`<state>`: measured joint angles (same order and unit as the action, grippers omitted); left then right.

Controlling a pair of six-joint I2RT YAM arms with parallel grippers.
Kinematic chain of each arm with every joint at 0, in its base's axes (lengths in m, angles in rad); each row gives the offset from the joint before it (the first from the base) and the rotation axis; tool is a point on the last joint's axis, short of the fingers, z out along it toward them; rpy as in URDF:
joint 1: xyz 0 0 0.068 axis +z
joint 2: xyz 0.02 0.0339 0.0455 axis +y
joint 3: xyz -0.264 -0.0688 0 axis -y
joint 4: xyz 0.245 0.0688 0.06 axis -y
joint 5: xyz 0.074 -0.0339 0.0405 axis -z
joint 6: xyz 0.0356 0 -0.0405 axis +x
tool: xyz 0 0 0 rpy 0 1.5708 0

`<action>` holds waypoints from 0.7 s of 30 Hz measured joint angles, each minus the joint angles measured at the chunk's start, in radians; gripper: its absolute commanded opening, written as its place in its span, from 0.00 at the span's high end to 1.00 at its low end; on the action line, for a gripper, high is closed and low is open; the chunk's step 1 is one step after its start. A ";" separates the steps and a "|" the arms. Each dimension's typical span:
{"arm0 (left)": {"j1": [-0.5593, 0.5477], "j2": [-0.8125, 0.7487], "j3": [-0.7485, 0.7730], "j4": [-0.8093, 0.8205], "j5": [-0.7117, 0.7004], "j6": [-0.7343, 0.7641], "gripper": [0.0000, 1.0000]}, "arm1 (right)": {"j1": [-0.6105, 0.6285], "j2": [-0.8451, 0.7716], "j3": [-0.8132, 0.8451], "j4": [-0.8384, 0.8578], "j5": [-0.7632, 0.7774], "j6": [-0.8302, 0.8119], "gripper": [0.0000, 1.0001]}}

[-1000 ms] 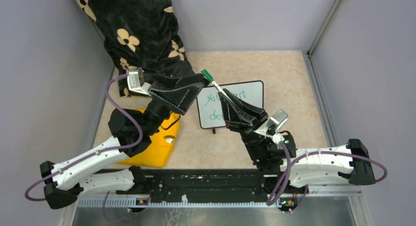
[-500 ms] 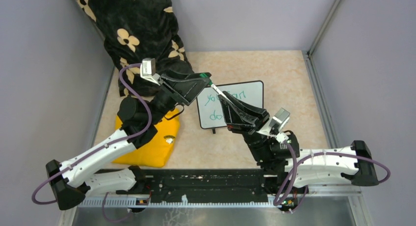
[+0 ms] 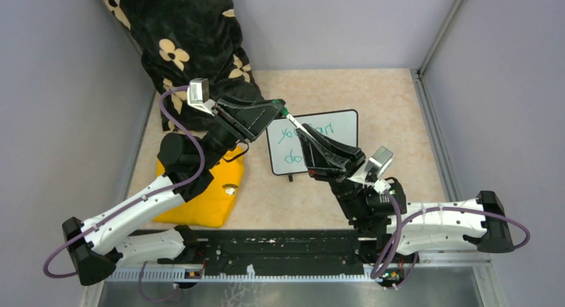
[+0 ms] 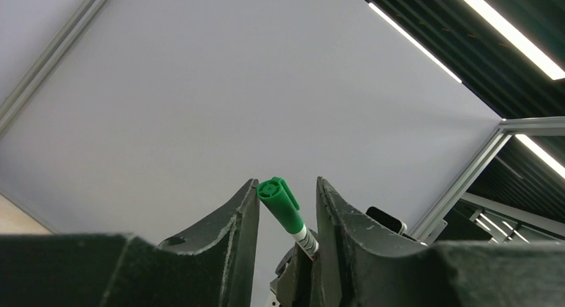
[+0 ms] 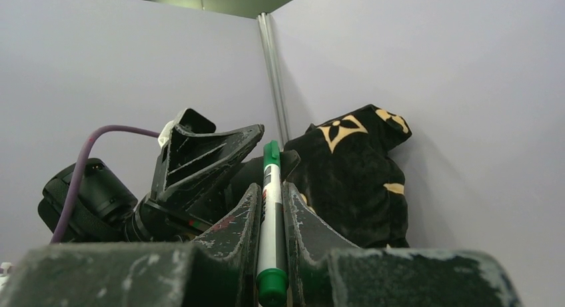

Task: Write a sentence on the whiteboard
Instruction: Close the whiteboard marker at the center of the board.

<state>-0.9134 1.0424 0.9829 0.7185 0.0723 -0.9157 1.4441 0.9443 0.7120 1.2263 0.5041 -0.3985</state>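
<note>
The whiteboard (image 3: 336,128) lies flat on the table below the grippers. The sentence (image 3: 292,136) is green handwriting in two lines, partly hidden by the right fingers. My right gripper (image 3: 302,130) (image 5: 271,187) is shut on the white barrel of a green-capped marker (image 5: 270,217), which points up and left. In the left wrist view, the green cap (image 4: 282,207) sits between the jaws of my left gripper (image 4: 286,187) (image 3: 280,108). The cap rests against the left finger, and a gap shows on the other side, so that gripper is open around it.
A black cloth with cream flowers (image 3: 193,47) is piled at the back left, touching the left arm. A yellow pad (image 3: 210,197) lies under the left arm. Grey walls (image 3: 60,120) close in both sides and the back. The black base rail (image 3: 280,250) runs along the near edge.
The left arm shifted slightly, its jaws already at the marker's green cap, and the jaws narrowed. The right gripper kept hold of the marker and barely shifted.
</note>
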 measured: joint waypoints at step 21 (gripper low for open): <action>0.009 0.062 -0.015 0.132 0.034 -0.145 1.00 | 0.000 0.046 0.000 0.094 0.038 -0.027 1.00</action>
<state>-0.9043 1.1046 0.9680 0.8505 0.1062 -1.0607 1.4445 0.9905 0.7120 1.3205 0.5423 -0.4252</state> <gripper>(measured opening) 0.045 0.119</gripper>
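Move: The green cap of the whiteboard marker already sits between the left hand's half-open fingertips, only about 1 cm ahead of and 1 cm below the hand point, level sideways. From the right hand, which holds the barrel, the cap is some 5 cm ahead, 4 cm left and 5 cm higher. The whiteboard lies about 18 cm ahead of the left hand, 8 cm right and 42 cm below; the yellow cushion some 5 cm ahead of that hand, 28 cm left and 47 cm below. The left hand closes its half-open fingers almost shut and pinches the marker's green cap between the tips, staying nearly in place with a small dip back and then about 1 cm to the right, while it turns some 5 degrees clockwise and its left side drops about as much. The right hand keeps its steady grip on the barrel and gives the cap end support, easing only about half a centimetre forward. ##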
